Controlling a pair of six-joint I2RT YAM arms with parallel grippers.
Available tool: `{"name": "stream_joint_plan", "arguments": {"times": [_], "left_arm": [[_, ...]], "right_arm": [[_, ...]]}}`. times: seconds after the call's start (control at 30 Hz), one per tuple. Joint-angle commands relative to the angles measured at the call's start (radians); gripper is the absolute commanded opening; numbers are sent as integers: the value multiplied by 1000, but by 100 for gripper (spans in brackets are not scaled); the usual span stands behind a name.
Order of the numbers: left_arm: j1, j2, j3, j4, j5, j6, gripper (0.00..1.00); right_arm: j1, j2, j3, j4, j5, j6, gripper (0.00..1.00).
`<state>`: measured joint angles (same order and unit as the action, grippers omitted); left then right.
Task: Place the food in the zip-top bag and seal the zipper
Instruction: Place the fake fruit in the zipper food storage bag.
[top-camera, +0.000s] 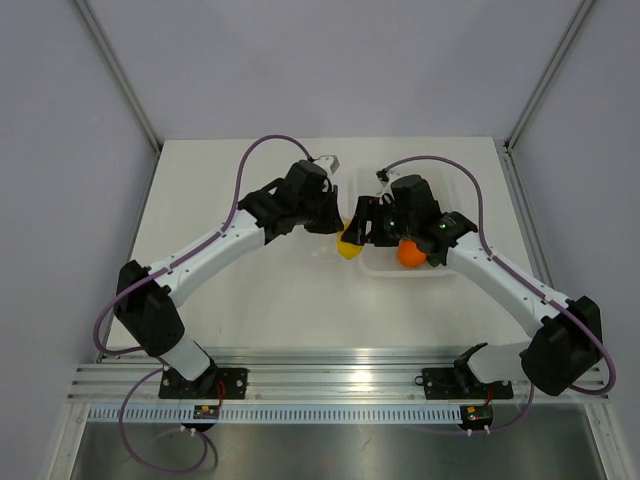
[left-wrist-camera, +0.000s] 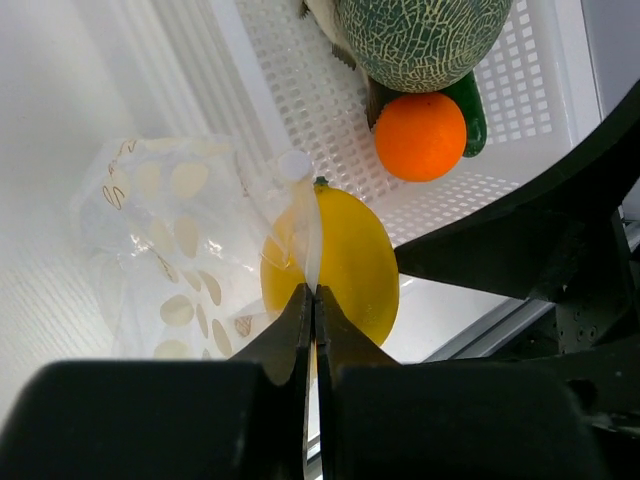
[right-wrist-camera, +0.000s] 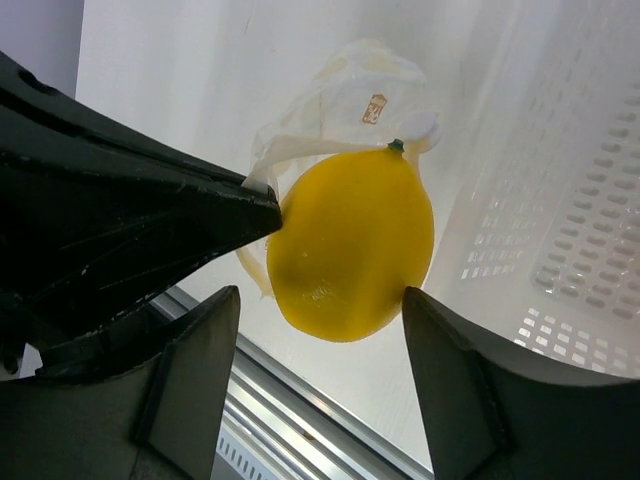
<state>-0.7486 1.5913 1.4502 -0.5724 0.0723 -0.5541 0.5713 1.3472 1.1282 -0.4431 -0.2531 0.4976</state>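
The food, a bright yellow lemon (right-wrist-camera: 355, 240), sits at the mouth of the zip-top bag (left-wrist-camera: 170, 230), a clear crinkly bag with pale oval prints. My left gripper (left-wrist-camera: 313, 292) is shut on the bag's mouth edge, where the thin pale zipper (left-wrist-camera: 312, 235) runs up across the lemon (left-wrist-camera: 345, 260). My right gripper (right-wrist-camera: 320, 295) stands open just short of the lemon, its fingers (right-wrist-camera: 215, 350) on either side and not touching it. From above, both grippers meet over the lemon (top-camera: 348, 248). I cannot tell how far the lemon reaches into the bag.
A white perforated tray (left-wrist-camera: 310, 80) lies right beside the bag, holding an orange (left-wrist-camera: 421, 136), a grey-green melon (left-wrist-camera: 420, 35) and a dark green item (left-wrist-camera: 470, 110). In the top view the orange (top-camera: 410, 253) shows under my right arm. A metal rail (top-camera: 340, 380) runs along the near edge.
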Motion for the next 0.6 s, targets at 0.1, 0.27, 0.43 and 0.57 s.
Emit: {"name": "stream_joint_plan", "arguments": {"times": [0.1, 0.27, 0.43, 0.57], "left_arm": [[2, 12, 2, 86, 106, -30, 0], [2, 25, 18, 112, 149, -50, 0], [3, 38, 32, 118, 169, -56, 0], [2, 45, 41, 121, 176, -61, 0]], "right_arm": [[12, -89, -33, 69, 54, 27, 59], [12, -56, -38, 87, 72, 29, 48], [12, -45, -45, 133, 83, 47, 30], [12, -37, -41, 170, 86, 56, 21]]}}
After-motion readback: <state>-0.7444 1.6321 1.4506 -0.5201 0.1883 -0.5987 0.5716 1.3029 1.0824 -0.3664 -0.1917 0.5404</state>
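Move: Just ahead of the open right fingers, the yellow fruit sits part way into the bag's mouth, about 1 cm forward, 3 cm left and 3 cm lower. From the left hand, which still pinches the bag's rim, that fruit is some 2 cm back, 4 cm right and 4 cm down. In the tray, the orange lies roughly 10 cm right of the right hand and level with it, the melon about 12 cm right and 7 cm farther out, both some 7 cm below. Closing most of the way, the right fingers come together in front of the upper part of the yellow fruit, beside the left fingertips; that hand first eases up and right about 1 cm, then forward about 1 cm. Meanwhile the shut left fingers keep their pinch on the rim and draw it about 2 cm right, towards the right hand, tilting slightly. ##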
